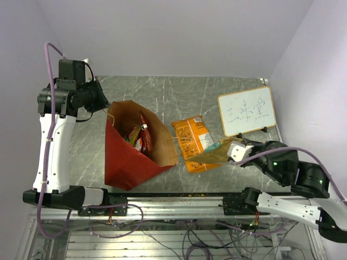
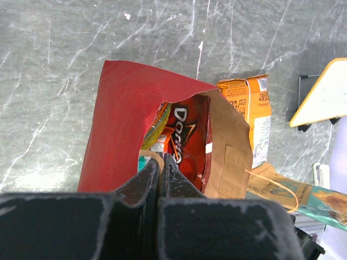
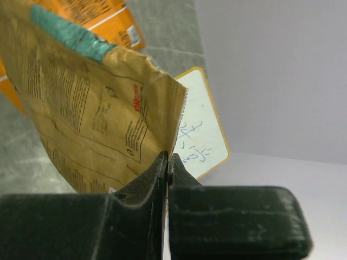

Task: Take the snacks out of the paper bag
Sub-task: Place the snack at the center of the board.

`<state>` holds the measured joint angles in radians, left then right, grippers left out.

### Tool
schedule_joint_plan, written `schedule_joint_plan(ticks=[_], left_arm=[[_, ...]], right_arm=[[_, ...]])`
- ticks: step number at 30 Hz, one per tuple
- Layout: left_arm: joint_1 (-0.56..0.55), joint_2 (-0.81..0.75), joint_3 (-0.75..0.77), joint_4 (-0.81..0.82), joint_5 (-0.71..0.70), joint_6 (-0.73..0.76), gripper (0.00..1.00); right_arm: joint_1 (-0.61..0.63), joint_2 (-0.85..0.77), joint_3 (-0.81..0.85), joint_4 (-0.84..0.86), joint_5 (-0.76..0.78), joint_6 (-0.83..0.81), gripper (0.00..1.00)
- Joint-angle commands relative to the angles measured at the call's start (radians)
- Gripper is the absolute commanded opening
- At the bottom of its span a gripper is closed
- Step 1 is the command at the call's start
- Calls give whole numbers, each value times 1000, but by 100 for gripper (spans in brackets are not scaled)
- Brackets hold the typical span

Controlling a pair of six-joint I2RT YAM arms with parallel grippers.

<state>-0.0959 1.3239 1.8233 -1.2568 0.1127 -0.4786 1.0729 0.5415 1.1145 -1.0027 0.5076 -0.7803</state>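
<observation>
The paper bag (image 1: 126,160), red outside and brown inside, stands open on the table with several snacks (image 1: 139,135) in its mouth. A red Doritos packet (image 2: 187,135) is among them. My left gripper (image 1: 104,106) is at the bag's upper left rim, shut on its twine handle (image 2: 150,156). An orange packet (image 1: 192,143) lies flat on the table right of the bag. My right gripper (image 1: 234,152) is shut on the edge of a brown and teal packet (image 1: 217,152), held over the orange packet's right side. That packet (image 3: 92,119) fills much of the left side of the right wrist view.
A white framed whiteboard (image 1: 246,111) with blue writing stands at the back right, just beyond the right gripper. The grey marble table (image 1: 217,92) ends at the metal rail (image 1: 179,206) by the arm bases.
</observation>
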Motion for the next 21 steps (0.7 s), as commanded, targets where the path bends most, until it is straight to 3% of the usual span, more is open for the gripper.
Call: schedule_joint_plan(ticks=[1,7,12,18,21], left_arm=[[-7,-2,33,25,10,12,7],[-7,-1,40,19,22,15,7],[-7,1,45,30,38,7,7],[-7,0,55,30,40,12,7],[-7,-14,42,34,37,13,7]], right_arm=[[1,21,-63,-77,-60,-108,0],[2,84,-238,236,-96,-210,0],[-34,228,-277,366,-177,-243,0],[-320,348,-267,477,-488,-369,0],[-405,436,-238,528,-630,-432,0]])
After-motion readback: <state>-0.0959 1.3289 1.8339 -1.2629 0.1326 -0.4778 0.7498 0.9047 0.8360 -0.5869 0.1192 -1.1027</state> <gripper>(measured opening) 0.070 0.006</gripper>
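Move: The right hand, already holding the tan snack, is bound for the tabletop around the orange snack, whose middle lies about 16 cm ahead, 11 cm to its left and some 31 cm below. The paper bag is about 33 cm left and 8 cm ahead, 20 cm lower, and the whiteboard some 29 cm ahead and 14 cm right, 26 cm lower. From the left hand the orange snack lies roughly 33 cm right and 5 cm ahead, 33 cm down. The right hand, fingers still shut on one edge of the tan snack, lowers it about 12 cm in all towards the table and the orange snack, dropping fastest at the start and swinging left by about 8 cm, then finishing with a forward reach of about the same length. Meanwhile the wrist rolls some 20 degrees so that its left side dips, and the fingers turn a little farther left and tip downward, keeping their pinch throughout. ##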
